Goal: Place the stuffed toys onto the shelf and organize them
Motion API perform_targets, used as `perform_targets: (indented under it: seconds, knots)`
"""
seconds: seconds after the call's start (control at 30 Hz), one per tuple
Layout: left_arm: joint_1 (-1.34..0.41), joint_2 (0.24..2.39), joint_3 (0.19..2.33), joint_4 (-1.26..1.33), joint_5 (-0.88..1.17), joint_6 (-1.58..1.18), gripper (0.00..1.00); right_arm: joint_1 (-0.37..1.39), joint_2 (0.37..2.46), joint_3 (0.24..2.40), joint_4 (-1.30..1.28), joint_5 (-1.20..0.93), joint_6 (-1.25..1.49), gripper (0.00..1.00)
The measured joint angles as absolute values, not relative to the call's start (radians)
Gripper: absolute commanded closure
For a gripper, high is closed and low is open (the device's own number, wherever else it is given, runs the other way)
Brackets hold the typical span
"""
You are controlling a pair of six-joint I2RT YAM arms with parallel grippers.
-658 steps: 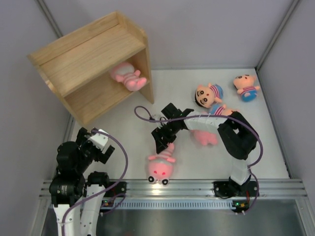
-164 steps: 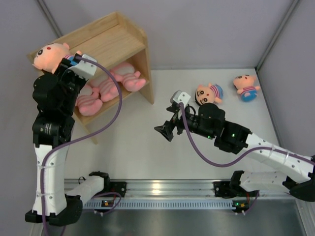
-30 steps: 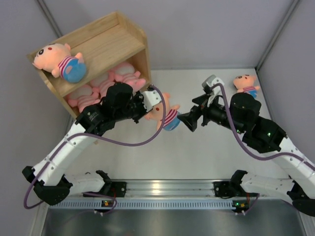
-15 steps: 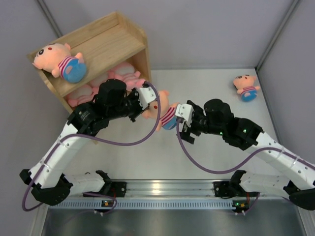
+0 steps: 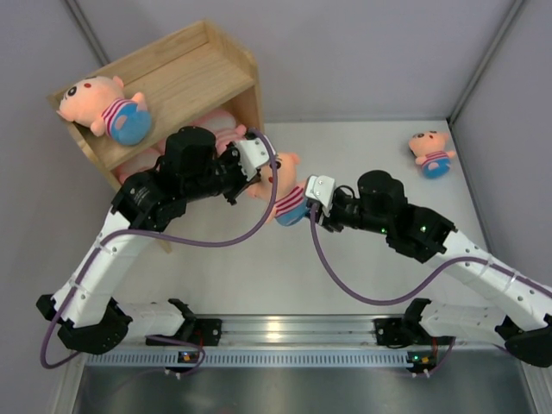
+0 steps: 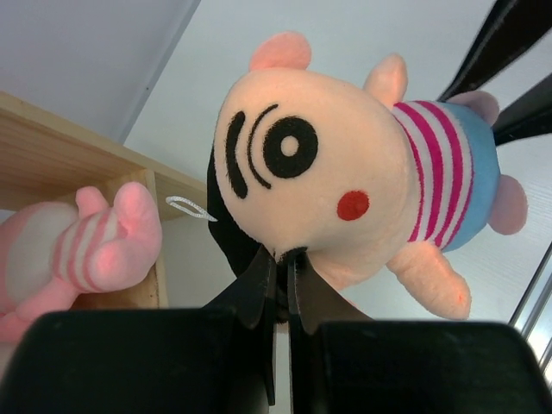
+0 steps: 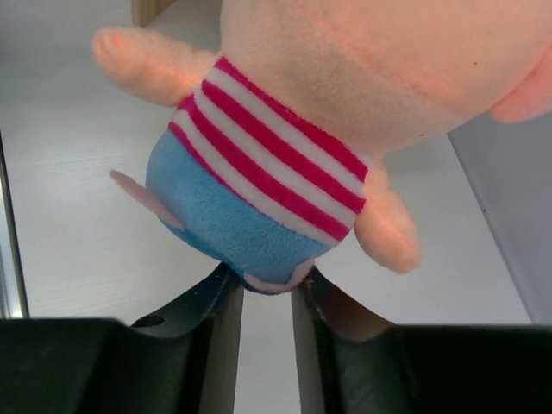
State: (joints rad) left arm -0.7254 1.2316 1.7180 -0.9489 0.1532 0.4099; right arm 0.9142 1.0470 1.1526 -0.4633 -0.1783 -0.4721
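One doll (image 5: 283,183) with a peach head, pink-striped shirt and blue bottom hangs in the air between both arms, just right of the shelf (image 5: 185,78). My left gripper (image 5: 264,181) is shut on the dark hair at its head (image 6: 280,257). My right gripper (image 5: 305,214) is closed on its blue bottom (image 7: 233,207), with a finger (image 7: 216,319) pressing from each side. A second doll (image 5: 105,108) lies on the shelf's top board. Pink striped animals (image 5: 220,128) sit in the lower tier, one (image 6: 103,250) showing in the left wrist view. A third doll (image 5: 431,153) lies at the back right.
The shelf's right side panel (image 5: 255,121) stands close to the held doll and the left wrist. Grey walls close the table on three sides. The rail with the arm bases (image 5: 293,332) runs along the near edge.
My right gripper has come up to the doll and closed on its blue bottom. The left arm, still holding the doll by the hair, has drifted slightly up and left.
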Motion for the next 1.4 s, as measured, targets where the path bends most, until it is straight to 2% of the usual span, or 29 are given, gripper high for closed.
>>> perform_targets:
  seconds: [0.1, 0.3, 0.33, 0.43, 0.47, 0.63, 0.77, 0.97, 1.2, 1.4]
  knots:
    - [-0.721, 1.234, 1.726, -0.949, 0.153, 0.406, 1.0, 0.914, 1.048, 1.153, -0.44, -0.172, -0.44, 0.95]
    - [-0.715, 1.234, 1.731, -0.95, 0.148, 0.398, 0.98, 0.914, 1.052, 1.162, -0.427, -0.179, -0.378, 1.0]
    - [-0.715, 1.234, 1.731, -0.95, 0.144, 0.398, 0.64, 0.914, 1.052, 1.166, -0.427, -0.181, -0.369, 1.0]
    - [-0.715, 1.234, 1.739, -0.95, 0.117, 0.406, 0.22, 0.914, 1.05, 1.18, -0.43, -0.185, -0.348, 1.0]
    - [-0.714, 1.233, 1.745, -0.949, 0.105, 0.414, 0.15, 0.914, 1.05, 1.194, -0.438, -0.185, -0.342, 1.0]
    - [-0.709, 1.217, 1.811, -0.945, 0.062, 0.447, 0.13, 0.914, 1.095, 1.369, -0.522, -0.18, -0.314, 1.0]
    - [-0.707, 1.191, 1.89, -0.949, 0.068, 0.472, 0.2, 0.914, 1.182, 1.552, -0.579, -0.158, -0.293, 1.0]
    - [-0.709, 1.182, 2.078, -0.999, 0.226, 0.48, 0.17, 0.914, 1.337, 1.778, -0.611, -0.13, -0.211, 1.0]
    - [-0.713, 1.171, 2.134, -1.013, 0.289, 0.501, 0.12, 0.916, 1.37, 1.8, -0.59, -0.133, -0.174, 1.0]
    - [-0.713, 1.188, 2.131, -1.024, 0.242, 0.563, 0.15, 0.916, 1.368, 1.801, -0.585, -0.13, -0.184, 1.0]
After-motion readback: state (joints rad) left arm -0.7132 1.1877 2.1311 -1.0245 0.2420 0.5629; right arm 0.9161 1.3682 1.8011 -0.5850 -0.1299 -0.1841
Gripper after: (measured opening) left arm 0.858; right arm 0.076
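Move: Between the two hands hangs the striped stuffed toy. The left fingers still hold it by the dark hair, its middle about 7 cm to their right, 2 cm back and 4 cm lower; for the right hand it is some 7 cm left, 2 cm ahead and 3 cm higher. The shelf's near right top corner is roughly 26 cm ahead of the right hand, 12 cm left, nearly level. From the left hand, the pink toy lies about 21 cm ahead, 8 cm left, 16 cm down. Closing fully on the feet at the toy's blue bottom, the right fingers take over the grip. Then the left hand opens wide, lets go of the hair and rises about 15 cm, drawing back some 5 cm and drifting left as its fingertips tilt up. The right hand lifts the toy about 15 cm and goes some 5 cm left, slightly forward, towards the shelf's right end, its fingertips tipping up. ##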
